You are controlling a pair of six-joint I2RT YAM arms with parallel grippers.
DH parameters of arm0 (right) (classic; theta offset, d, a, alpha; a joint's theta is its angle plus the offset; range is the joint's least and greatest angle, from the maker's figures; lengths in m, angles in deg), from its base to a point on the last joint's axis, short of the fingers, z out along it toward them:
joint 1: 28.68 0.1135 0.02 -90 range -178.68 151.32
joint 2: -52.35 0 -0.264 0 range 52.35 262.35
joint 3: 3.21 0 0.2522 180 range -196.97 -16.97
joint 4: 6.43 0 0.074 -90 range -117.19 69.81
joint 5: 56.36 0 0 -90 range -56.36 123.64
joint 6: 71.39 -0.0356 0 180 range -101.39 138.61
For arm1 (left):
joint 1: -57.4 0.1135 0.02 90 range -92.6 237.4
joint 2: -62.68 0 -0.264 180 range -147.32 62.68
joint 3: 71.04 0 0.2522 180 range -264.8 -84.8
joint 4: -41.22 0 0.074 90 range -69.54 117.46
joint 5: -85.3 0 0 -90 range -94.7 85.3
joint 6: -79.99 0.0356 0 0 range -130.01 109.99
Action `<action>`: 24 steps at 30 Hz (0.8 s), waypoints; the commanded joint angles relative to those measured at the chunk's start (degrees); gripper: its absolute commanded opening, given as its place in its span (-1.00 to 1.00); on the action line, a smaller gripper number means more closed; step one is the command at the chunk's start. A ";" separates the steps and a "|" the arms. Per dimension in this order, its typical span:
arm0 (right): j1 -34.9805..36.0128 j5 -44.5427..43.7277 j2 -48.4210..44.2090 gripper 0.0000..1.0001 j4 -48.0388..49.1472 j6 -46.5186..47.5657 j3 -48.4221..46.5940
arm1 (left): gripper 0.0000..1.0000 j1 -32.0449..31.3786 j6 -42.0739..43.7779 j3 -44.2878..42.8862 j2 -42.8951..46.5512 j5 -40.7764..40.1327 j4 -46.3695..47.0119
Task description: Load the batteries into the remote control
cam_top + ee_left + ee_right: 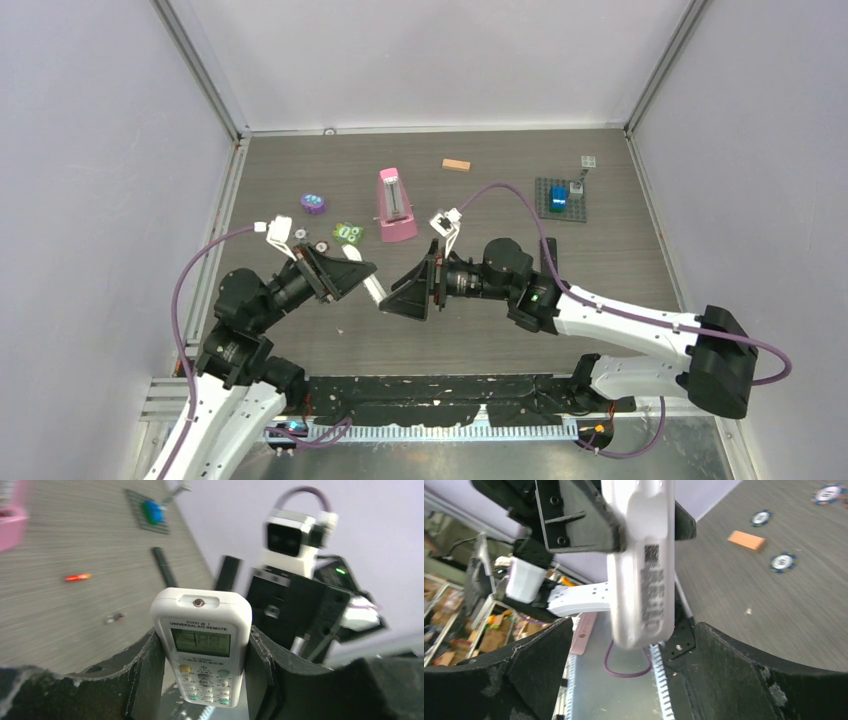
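Observation:
My left gripper point(202, 633) is shut on the white remote control point(201, 645), held off the table with its screen and buttons facing the left wrist camera. In the top view the left gripper point(360, 274) and the remote control point(375, 289) hang near the table's front middle. The right gripper point(396, 298) faces them from the right. In the right wrist view the remote control point(641, 565) shows its labelled back, its lower end between the jaws of my open right gripper point(634, 647), touching neither. An orange battery point(77, 577) and a darker one point(115, 617) lie on the table.
A pink upright object point(396, 205) stands mid-table, with an orange block point(456, 165) behind it. A grey baseplate point(545, 208) with a blue brick is at the right. A purple item point(313, 203), a green one point(348, 233) and poker chips point(322, 246) lie left.

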 commanded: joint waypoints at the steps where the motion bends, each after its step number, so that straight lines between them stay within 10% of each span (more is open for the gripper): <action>1: -0.86 -11.58 -6.92 0.97 -14.99 7.20 -0.47 | -1.00 0.22 8.32 -5.79 -2.72 -15.04 -18.35; 7: -3.70 -34.80 -13.99 0.97 -36.64 7.92 1.75 | -1.00 0.22 8.48 -3.62 -11.46 -27.27 -22.83; 24: -9.56 -54.14 -21.67 0.90 -57.45 5.19 3.37 | -1.00 3.02 13.12 -15.36 -51.69 -37.77 -22.97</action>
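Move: The left hand holds the remote above a bare table spot about 11 cm ahead, 9 cm left and 30 cm below; the poker chip lies 5 cm left of that spot and 3 cm nearer, the wooden block 14 cm left of it and 6 cm nearer. From the already empty right hand, the dark battery is some 12 cm ahead, 15 cm right and 28 cm below; the red battery is 9 cm beyond that and 3 cm left. Left lowers the remote about 22 cm towards the table, tipping down; open right hand retreats 20 cm rightward. ##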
